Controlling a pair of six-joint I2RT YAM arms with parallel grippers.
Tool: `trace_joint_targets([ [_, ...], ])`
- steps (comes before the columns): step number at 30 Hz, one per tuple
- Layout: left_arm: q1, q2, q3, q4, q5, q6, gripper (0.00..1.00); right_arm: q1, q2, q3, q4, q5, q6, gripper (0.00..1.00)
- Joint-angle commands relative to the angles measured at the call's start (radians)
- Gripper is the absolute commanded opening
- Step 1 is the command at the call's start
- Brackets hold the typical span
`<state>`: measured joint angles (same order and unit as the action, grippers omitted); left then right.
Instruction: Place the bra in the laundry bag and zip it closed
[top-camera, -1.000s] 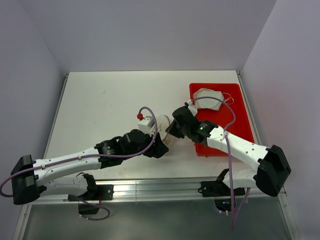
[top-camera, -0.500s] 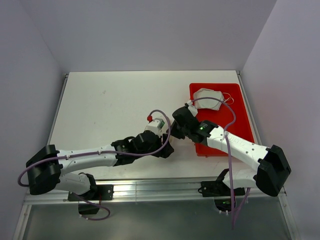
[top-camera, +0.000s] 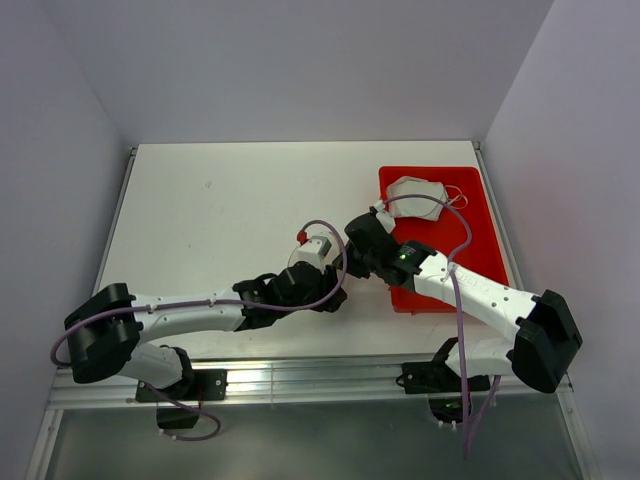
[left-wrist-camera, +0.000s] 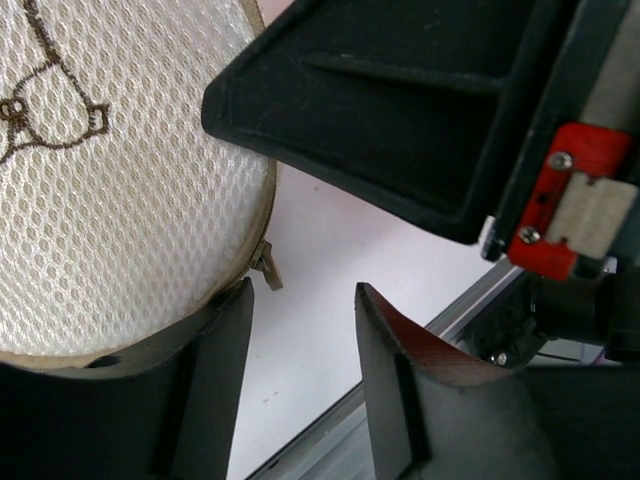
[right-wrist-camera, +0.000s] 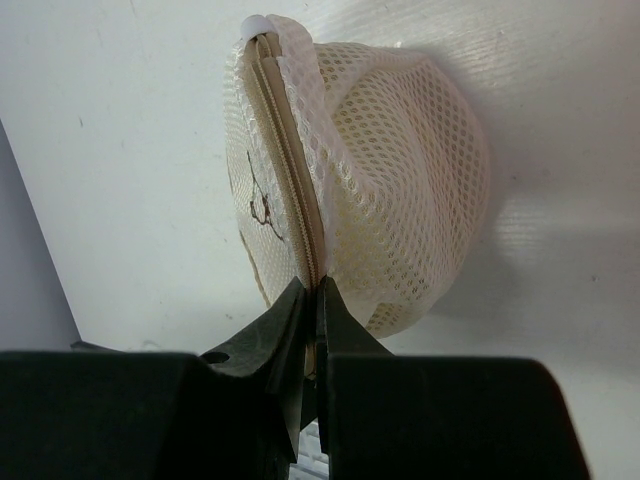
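The laundry bag (right-wrist-camera: 400, 170) is a white mesh pouch held up over the table, its tan zipper rim (right-wrist-camera: 290, 170) facing me. My right gripper (right-wrist-camera: 318, 305) is shut on that rim at the bag's near edge. In the left wrist view the bag's round face (left-wrist-camera: 110, 180) fills the upper left, and its zipper pull (left-wrist-camera: 266, 268) hangs just above the left finger's tip. My left gripper (left-wrist-camera: 300, 340) is open and empty beside the bag. In the top view both grippers, left (top-camera: 325, 293) and right (top-camera: 342, 265), meet over the bag. The mustard bra is hidden.
A red tray (top-camera: 470, 250) lies at the right of the table with a white-grey bra (top-camera: 418, 195) at its far end. The right arm crosses the tray's near part. The table's metal front rail (left-wrist-camera: 330, 430) is close below the left gripper.
My left arm has stretched right and forward, bringing its gripper down beside the bag and covering it in the top view. The right arm has not moved.
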<state>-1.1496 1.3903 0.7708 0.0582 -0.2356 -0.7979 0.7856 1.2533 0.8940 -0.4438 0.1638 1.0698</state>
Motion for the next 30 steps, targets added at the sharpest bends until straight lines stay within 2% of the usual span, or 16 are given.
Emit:
trace_joint_targets([
  [1,0.002,0.012,0.024,0.075,-0.053,-0.001,0.50,0.006,-0.022,0.033,-0.024,-0.001,0.007,0.00],
  [26,0.002,0.033,0.022,0.063,-0.162,-0.014,0.27,0.007,-0.018,0.019,-0.016,-0.012,0.013,0.00],
  [27,0.002,0.032,0.021,0.061,-0.165,-0.014,0.25,0.007,-0.018,0.017,-0.016,-0.012,0.012,0.00],
  [30,0.002,0.026,0.021,0.048,-0.172,-0.015,0.12,0.007,-0.018,0.016,-0.016,-0.010,0.010,0.00],
])
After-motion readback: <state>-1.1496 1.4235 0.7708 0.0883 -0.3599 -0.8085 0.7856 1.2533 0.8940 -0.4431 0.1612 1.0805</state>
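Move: The zip pull of the laundry bag hangs about 2 cm ahead of the left hand, level left to right and some 1 cm below, already between its half-open fingers. The bag's middle is roughly 6 cm ahead, 5 cm left and 5 cm below; the red bin's middle is about 11 cm ahead, 21 cm right and 9 cm below. From the right hand, still gripping the bag's zip edge, the pull lies some 5 cm back, 1 cm right and 3 cm below. The left hand eases about 2 cm forward and pinches the zip pull while the right keeps its grip. ##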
